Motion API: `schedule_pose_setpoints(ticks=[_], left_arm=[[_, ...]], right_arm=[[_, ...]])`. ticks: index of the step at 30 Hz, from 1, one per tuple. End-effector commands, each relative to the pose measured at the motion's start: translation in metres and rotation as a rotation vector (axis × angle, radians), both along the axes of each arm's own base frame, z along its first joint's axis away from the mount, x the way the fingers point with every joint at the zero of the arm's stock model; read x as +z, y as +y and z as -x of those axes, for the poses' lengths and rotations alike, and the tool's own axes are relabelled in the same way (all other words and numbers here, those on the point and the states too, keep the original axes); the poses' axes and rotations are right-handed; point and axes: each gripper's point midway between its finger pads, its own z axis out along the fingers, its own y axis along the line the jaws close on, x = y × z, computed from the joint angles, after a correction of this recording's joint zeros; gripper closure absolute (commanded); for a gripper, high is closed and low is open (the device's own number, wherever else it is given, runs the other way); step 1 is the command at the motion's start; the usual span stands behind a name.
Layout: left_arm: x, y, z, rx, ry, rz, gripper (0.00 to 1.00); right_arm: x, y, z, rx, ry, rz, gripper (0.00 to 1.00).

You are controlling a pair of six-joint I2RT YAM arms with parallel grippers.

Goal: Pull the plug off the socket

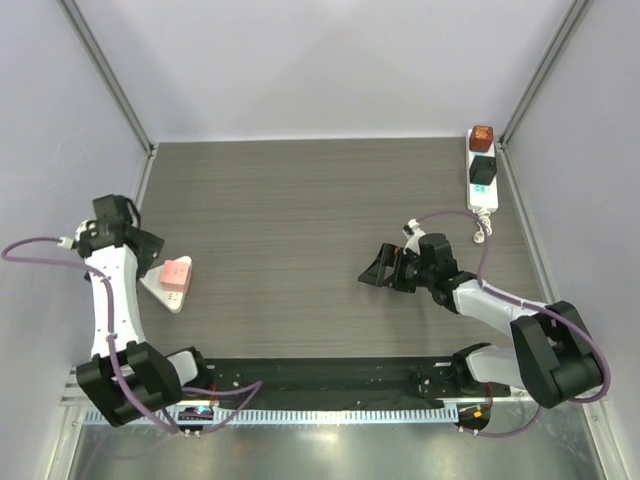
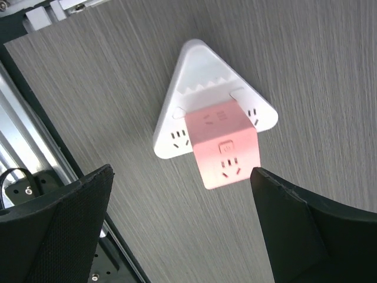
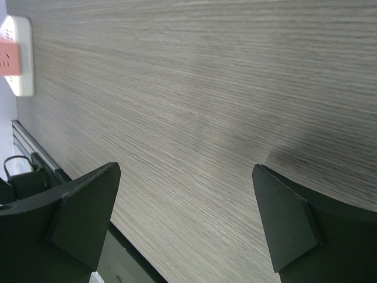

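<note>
The socket [image 1: 482, 194], a long white power strip, lies at the far right back corner of the table, and its knotted white cord [image 1: 481, 233] trails toward me. Two plugs sit on it: a red-brown block [image 1: 482, 136] at the far end and a black block [image 1: 483, 169] beside it. My right gripper [image 1: 380, 270] [image 3: 185, 167] hovers open over bare table, well short and left of the strip, with nothing between its fingers. My left gripper [image 1: 150, 252] [image 2: 181, 171] is open at the far left, and the strip is out of both wrist views.
A white triangular plate [image 1: 160, 288] [image 2: 200, 65] with a pink cube adaptor [image 1: 177, 273] [image 2: 224, 147] on it lies just ahead of the left gripper, and it also shows as a white plate [image 3: 17, 85] in the right wrist view. Metal wall rails frame the table, and a black rail [image 1: 320, 375] runs along the near edge.
</note>
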Motion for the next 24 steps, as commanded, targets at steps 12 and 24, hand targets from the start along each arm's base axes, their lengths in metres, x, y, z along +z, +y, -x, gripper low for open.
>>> schedule_pose_setpoints(ticks=[12,24], left_arm=[[-0.044,0.038,-0.013,0.036,-0.146,0.21,0.0],[-0.094,0.05,-0.012,0.167,-0.074,0.228,0.0]], right_arm=[[-0.003,0.05,0.011,0.201,-0.062,0.092,0.0],[0.025,0.036,0.005,0.158,-0.143,0.144,0.0]])
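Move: The white socket lies almost straight below the left hand, roughly 1 cm ahead and 1 cm to its left, some 17 cm down. The pink plug on it is about 2 cm ahead of the hand, 1 cm to its right and 15 cm below. From the right hand the pink plug is far off, about 43 cm to the left, roughly level fore and aft and some 5 cm lower. Nothing is touched yet: the left hand heads down onto the white socket, swinging some 3 cm left early on and then sinking about 9 cm in all, its fingers wide open and tilting some 15 degrees to point nearly straight down. The right hand, also open, edges about 4 cm left towards the pink plug and 2 cm back, turning slightly counter-clockwise. ##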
